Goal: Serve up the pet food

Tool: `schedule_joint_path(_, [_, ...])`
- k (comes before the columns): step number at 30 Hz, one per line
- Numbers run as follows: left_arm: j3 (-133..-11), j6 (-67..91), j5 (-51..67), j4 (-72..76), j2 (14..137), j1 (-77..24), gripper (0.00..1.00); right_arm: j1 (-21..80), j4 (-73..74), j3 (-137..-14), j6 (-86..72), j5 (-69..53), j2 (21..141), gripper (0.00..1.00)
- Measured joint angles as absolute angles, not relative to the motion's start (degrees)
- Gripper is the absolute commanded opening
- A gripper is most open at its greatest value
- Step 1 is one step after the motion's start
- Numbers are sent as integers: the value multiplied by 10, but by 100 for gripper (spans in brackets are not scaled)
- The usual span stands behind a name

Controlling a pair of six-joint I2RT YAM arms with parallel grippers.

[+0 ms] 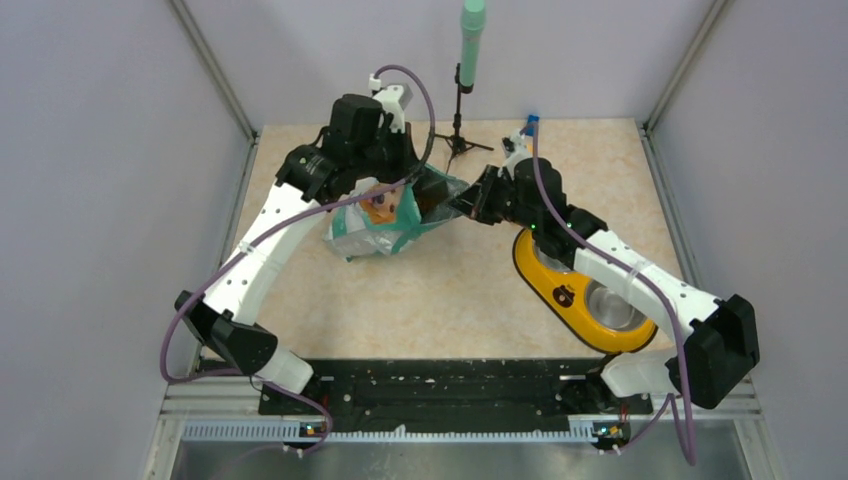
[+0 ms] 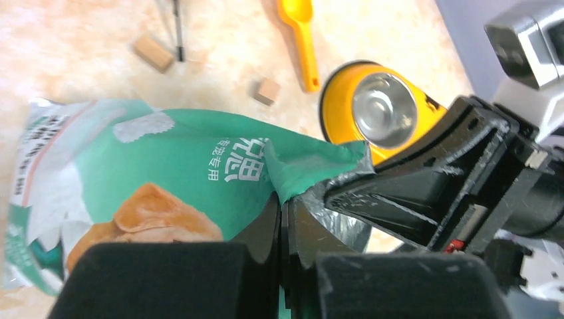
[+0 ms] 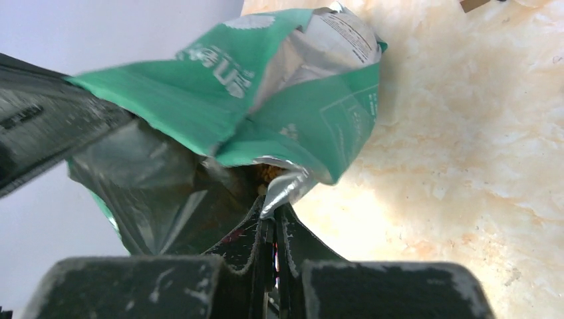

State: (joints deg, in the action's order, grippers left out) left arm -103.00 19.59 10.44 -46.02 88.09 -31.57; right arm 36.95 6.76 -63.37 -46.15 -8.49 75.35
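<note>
A teal-and-white pouch [image 1: 380, 222] with a golden dog's face lies on the table, its torn mouth lifted toward the right. My left gripper [image 2: 282, 207] is shut on the teal upper lip of that mouth. My right gripper [image 3: 273, 216] is shut on the silver lower lip, facing the left one. The two lips are held apart, showing the dark foil lining. A little brown pet food [image 3: 269, 173] shows deep inside the opening. In the top view the left gripper [image 1: 415, 182] and right gripper [image 1: 462, 203] meet at the pouch's right end.
A yellow feeder with two steel bowls [image 1: 545, 272] sits to the right, partly under my right arm. A yellow scoop [image 2: 302, 33] and two tan wooden cubes [image 2: 267, 91] lie beyond the pouch. A tripod stand with a green tube [image 1: 470, 40] rises at the back.
</note>
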Motion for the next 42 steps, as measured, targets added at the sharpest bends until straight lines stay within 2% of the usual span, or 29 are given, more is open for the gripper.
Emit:
schedule_joint_path(5, [-1017, 202, 20, -435, 855, -314, 0, 370, 83, -634, -461, -79, 754, 0])
schedule_joint_path(10, [-988, 210, -17, -419, 831, -314, 0, 370, 87, -634, -461, -77, 755, 0])
schedule_joint_path(35, [-971, 183, -46, -390, 820, -308, 0, 365, 105, -691, -422, -73, 801, 0])
schedule_joint_path(36, [-972, 178, -42, -391, 821, -307, 7, 364, 106, -693, -421, -74, 802, 0])
schedule_joint_path(39, [-1001, 151, -39, -415, 836, -310, 58, 362, 107, -699, -421, -80, 803, 0])
schedule_joint_path(40, [-1016, 141, -40, -420, 843, -311, 65, 361, 107, -701, -421, -81, 803, 0])
schedule_joint_path(42, [-1048, 125, -42, -425, 854, -315, 72, 357, 105, -705, -422, -88, 803, 0])
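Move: My closed left fingers hold one side of the bag's mouth. The leaning pet food bag's middle is about 5 cm ahead, 6 cm left and 18 cm below them. The small wooden block is roughly 15 cm ahead and 19 cm right, the yellow scoop some 24 cm ahead and 30 cm right, both about 33 cm down. From my right hand, pinching the opposite rim, the bag's middle is about 7 cm ahead, 15 cm left and 12 cm below. I draw the rim I already pinch about 5 cm left, a little forward and up, swinging my left hand counter-clockwise and tipping its fingers up some 10 degrees. I pause there, then open the fingers to over half and lift off the rim about 2 cm. My right hand keeps its pinch, easing roughly 2 cm forward. ##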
